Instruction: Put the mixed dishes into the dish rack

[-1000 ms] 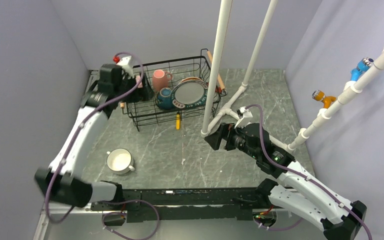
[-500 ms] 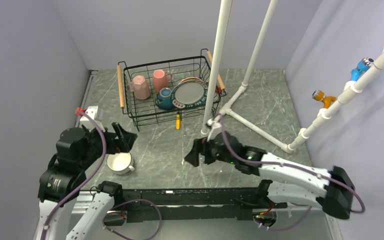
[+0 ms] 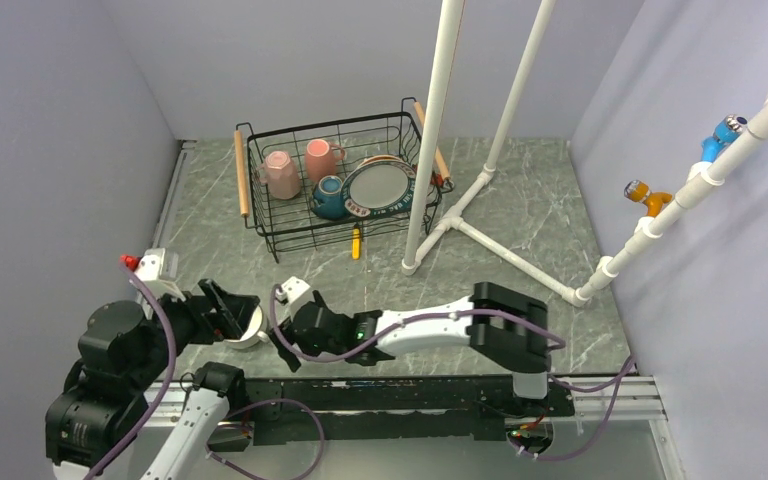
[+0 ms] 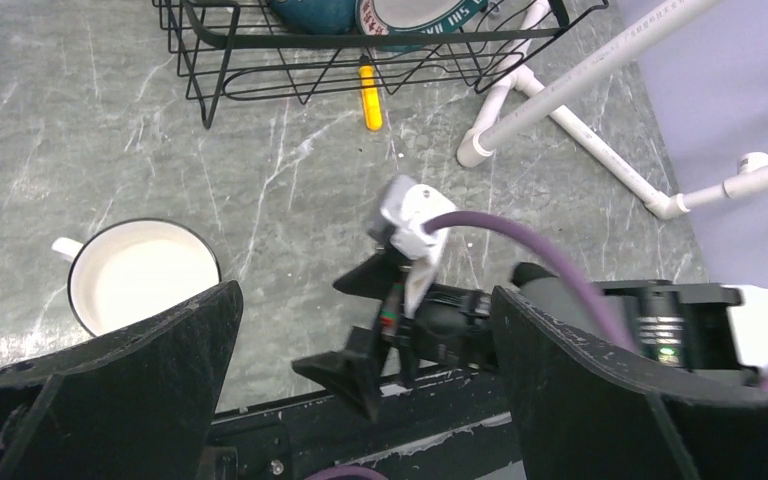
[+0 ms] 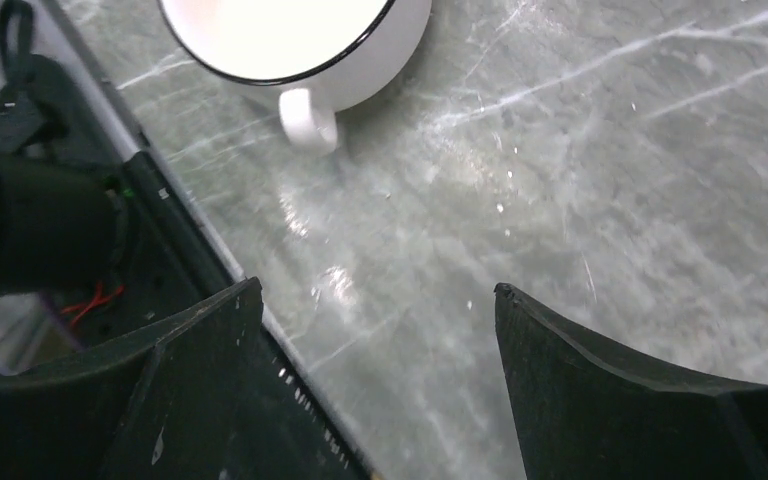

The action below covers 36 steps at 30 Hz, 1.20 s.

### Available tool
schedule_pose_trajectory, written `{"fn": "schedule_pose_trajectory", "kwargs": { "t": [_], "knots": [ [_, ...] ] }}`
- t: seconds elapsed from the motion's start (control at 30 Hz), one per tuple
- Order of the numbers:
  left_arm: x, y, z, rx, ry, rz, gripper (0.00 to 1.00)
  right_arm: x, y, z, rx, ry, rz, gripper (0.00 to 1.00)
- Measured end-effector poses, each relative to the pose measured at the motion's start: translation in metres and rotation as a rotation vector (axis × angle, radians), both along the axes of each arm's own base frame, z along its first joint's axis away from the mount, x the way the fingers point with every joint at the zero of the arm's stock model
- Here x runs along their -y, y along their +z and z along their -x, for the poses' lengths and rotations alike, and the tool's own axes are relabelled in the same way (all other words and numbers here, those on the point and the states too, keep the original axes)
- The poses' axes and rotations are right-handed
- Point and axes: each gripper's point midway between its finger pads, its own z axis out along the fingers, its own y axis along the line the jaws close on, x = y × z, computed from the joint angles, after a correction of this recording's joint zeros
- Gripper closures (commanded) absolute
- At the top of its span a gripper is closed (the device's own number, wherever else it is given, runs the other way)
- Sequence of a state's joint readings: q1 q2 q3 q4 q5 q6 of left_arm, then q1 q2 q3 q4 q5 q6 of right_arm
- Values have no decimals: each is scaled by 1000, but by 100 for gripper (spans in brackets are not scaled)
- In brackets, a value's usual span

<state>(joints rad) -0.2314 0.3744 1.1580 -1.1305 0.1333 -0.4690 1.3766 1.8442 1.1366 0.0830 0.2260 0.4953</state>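
Note:
The dish rack (image 3: pixel 340 190) stands at the back with two pink mugs (image 3: pixel 281 173), a dark-blue mug (image 3: pixel 329 197) and a patterned-rim plate (image 3: pixel 380 186) inside. The white handled cup (image 4: pixel 140 285) sits upright near the table's front left edge and shows at the top of the right wrist view (image 5: pixel 290 30). My left gripper (image 3: pixel 226 311) hovers open above and just left of the cup, partly hiding it from the top camera. My right gripper (image 3: pixel 282 343) is low at the front edge, just right of the cup, open with only bare table between its fingers (image 5: pixel 600 380).
A yellow tool (image 3: pixel 356 243) lies on the table in front of the rack. A white pipe frame (image 3: pixel 430 130) rises right of the rack, its base tubes (image 3: pixel 505 250) running across the table. The black front rail (image 3: pixel 400 392) lies under the right gripper.
The left arm pulled back from the rack, leaving a pink mug there, and came over to the white cup. The right arm swung left along the front edge to the cup.

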Motion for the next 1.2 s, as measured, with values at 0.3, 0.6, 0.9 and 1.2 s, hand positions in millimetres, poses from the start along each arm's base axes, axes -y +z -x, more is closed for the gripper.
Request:
{"fn": "schedule_pose_trajectory", "kwargs": {
  "t": [0.3,0.6,0.9,1.2],
  "knots": [
    [-12,11,23,33,39,6,0,-32,-13,-22,37,-88,10,17],
    [-16,17,32,49,61,27,1,-73,0,-48,6,-282,-95,19],
    [-19,23,34,68,75,27,1,-88,-36,-70,71,-375,3,42],
    [-19,24,34,68,78,26,1,-96,-40,-81,111,-418,33,70]
  ]
}}
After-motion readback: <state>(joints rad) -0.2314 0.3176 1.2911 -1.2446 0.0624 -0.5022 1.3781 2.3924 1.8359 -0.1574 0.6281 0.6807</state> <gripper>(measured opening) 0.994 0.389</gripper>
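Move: The white two-handled pot stands about 14 cm to the left of my right hand and 5 cm ahead, its middle some 7 cm lower. From that same hand, the yellow handle lies on the table roughly 23 cm ahead and 10 cm right, and the dish rack's middle is about 36 cm ahead and 9 cm right. From my raised left hand the pot is some 5 cm ahead, 4 cm left and 29 cm below. I sweep my right hand about 10 cm left and 8 cm forward, passing from the pot's near handle to its front-right rim. On the way I dip, rise a little, then sink to some 4 cm lower, turning the wrist about 25 degrees clockwise. Late on I close the fingers to under half open, one inside the wall and one outside. My empty left hand draws back and slightly up and left, staying open. ##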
